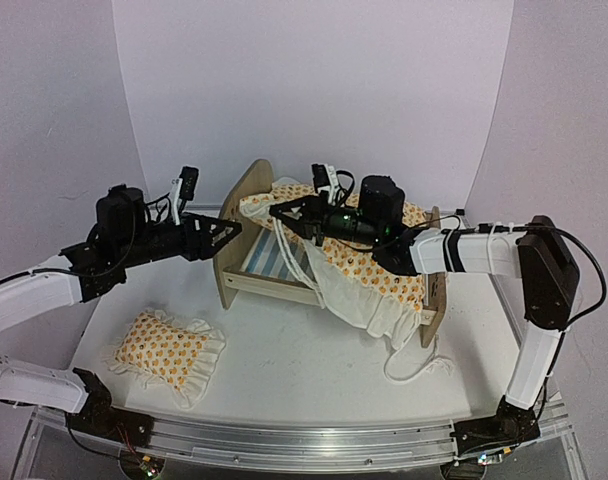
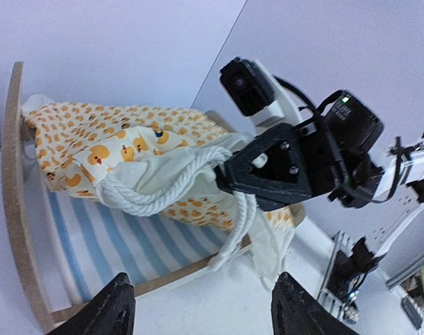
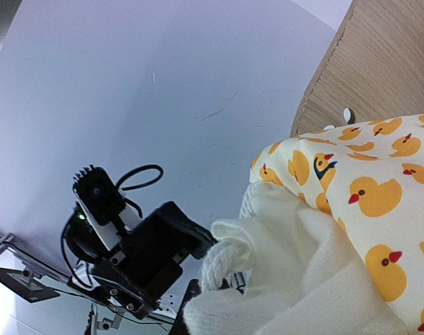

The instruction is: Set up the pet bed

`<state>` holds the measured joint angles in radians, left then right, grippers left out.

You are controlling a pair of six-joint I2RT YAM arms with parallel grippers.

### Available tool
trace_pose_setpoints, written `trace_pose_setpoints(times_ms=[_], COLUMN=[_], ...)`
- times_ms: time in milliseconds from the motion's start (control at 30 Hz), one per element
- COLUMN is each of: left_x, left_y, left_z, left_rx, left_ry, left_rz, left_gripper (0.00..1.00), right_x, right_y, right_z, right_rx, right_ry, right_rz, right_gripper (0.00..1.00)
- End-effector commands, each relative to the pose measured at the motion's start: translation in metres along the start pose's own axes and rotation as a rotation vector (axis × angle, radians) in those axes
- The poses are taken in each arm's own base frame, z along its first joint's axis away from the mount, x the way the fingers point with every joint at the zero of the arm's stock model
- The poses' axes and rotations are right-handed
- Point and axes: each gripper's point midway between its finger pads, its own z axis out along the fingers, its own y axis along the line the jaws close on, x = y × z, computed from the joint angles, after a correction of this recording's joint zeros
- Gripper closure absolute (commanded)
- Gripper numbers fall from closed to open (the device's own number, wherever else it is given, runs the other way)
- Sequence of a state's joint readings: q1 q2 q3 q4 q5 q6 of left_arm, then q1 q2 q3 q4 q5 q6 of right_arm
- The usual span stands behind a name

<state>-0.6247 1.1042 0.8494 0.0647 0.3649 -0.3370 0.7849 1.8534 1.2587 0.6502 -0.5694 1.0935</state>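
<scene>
The pet bed [image 1: 242, 195] is a plywood frame standing mid-table, its blue-and-white striped mattress [image 2: 111, 241] partly bare. An orange duck-print blanket [image 1: 369, 270] with a white ruffle lies bunched along the bed and hangs over the near side rail. My right gripper [image 1: 281, 215] is over the headboard end, shut on the blanket's white rope-trimmed edge [image 2: 163, 192]. In the right wrist view the cloth [image 3: 316, 279] hides its fingers. My left gripper [image 2: 208, 310] is open and empty, just left of the headboard [image 2: 15, 181], its fingertips [image 2: 118, 307] wide apart.
A small matching ruffled pillow [image 1: 164, 348] lies on the table at the front left. A loose white cord [image 1: 424, 365] trails from the blanket onto the table near the footboard [image 1: 434, 290]. White walls close in behind and at both sides.
</scene>
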Motion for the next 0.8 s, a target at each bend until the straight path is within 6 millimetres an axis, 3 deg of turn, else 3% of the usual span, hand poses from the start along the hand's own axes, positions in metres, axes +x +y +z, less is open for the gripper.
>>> trace_pose_setpoints(times_ms=[0, 167, 367, 600, 767], left_x=[-0.021, -0.011, -0.007, 0.006, 0.007], left_y=[-0.031, -0.058, -0.065, -0.058, -0.05], left_z=[-0.002, 0.026, 0.047, 0.056, 0.064], left_rx=[0.218, 0.385, 0.444, 0.433, 0.4], left_ry=[-0.19, -0.118, -0.077, -0.049, -0.051], left_rz=[-0.05, -0.038, 0.022, 0.028, 0.02], left_gripper=[0.37, 0.42, 0.46, 0.66, 0.63], right_x=[-0.012, -0.012, -0.009, -0.006, -0.006], right_y=[0.029, 0.031, 0.031, 0.031, 0.035], right_z=[-0.003, -0.004, -0.004, -0.004, -0.006], right_rx=[-0.125, -0.146, -0.165, -0.182, -0.198], right_ry=[-0.033, -0.03, -0.023, -0.013, -0.012], right_rz=[0.028, 0.037, 0.05, 0.06, 0.06], right_gripper=[1.0, 1.0, 1.0, 1.0, 1.0])
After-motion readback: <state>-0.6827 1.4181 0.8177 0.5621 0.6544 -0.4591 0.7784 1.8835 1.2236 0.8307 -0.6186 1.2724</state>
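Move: Off to the left hand's right, about 10 cm away and 2 cm farther out, hangs the white cord from the right gripper, some 3 cm lower. The quilt's folded corner is about 8 cm ahead and 6 cm right; the bed's left end panel stands about 12 cm straight ahead, its middle 15 cm lower. The striped mattress lies some 8 cm ahead, 9 cm right, 20 cm below. From the right hand, the cord is about 3 cm back and 4 cm below. Sweeping right about 7.5 cm towards the cord hanging below the right gripper, the left hand dips some 3 cm, rises a little, then slows. Its wrist swings clockwise roughly 20 degrees while the fingers narrow to about half their gap, not shut. The right hand practically stays put, rolling about 5 degrees and keeping its pinch on cord and white edge. ##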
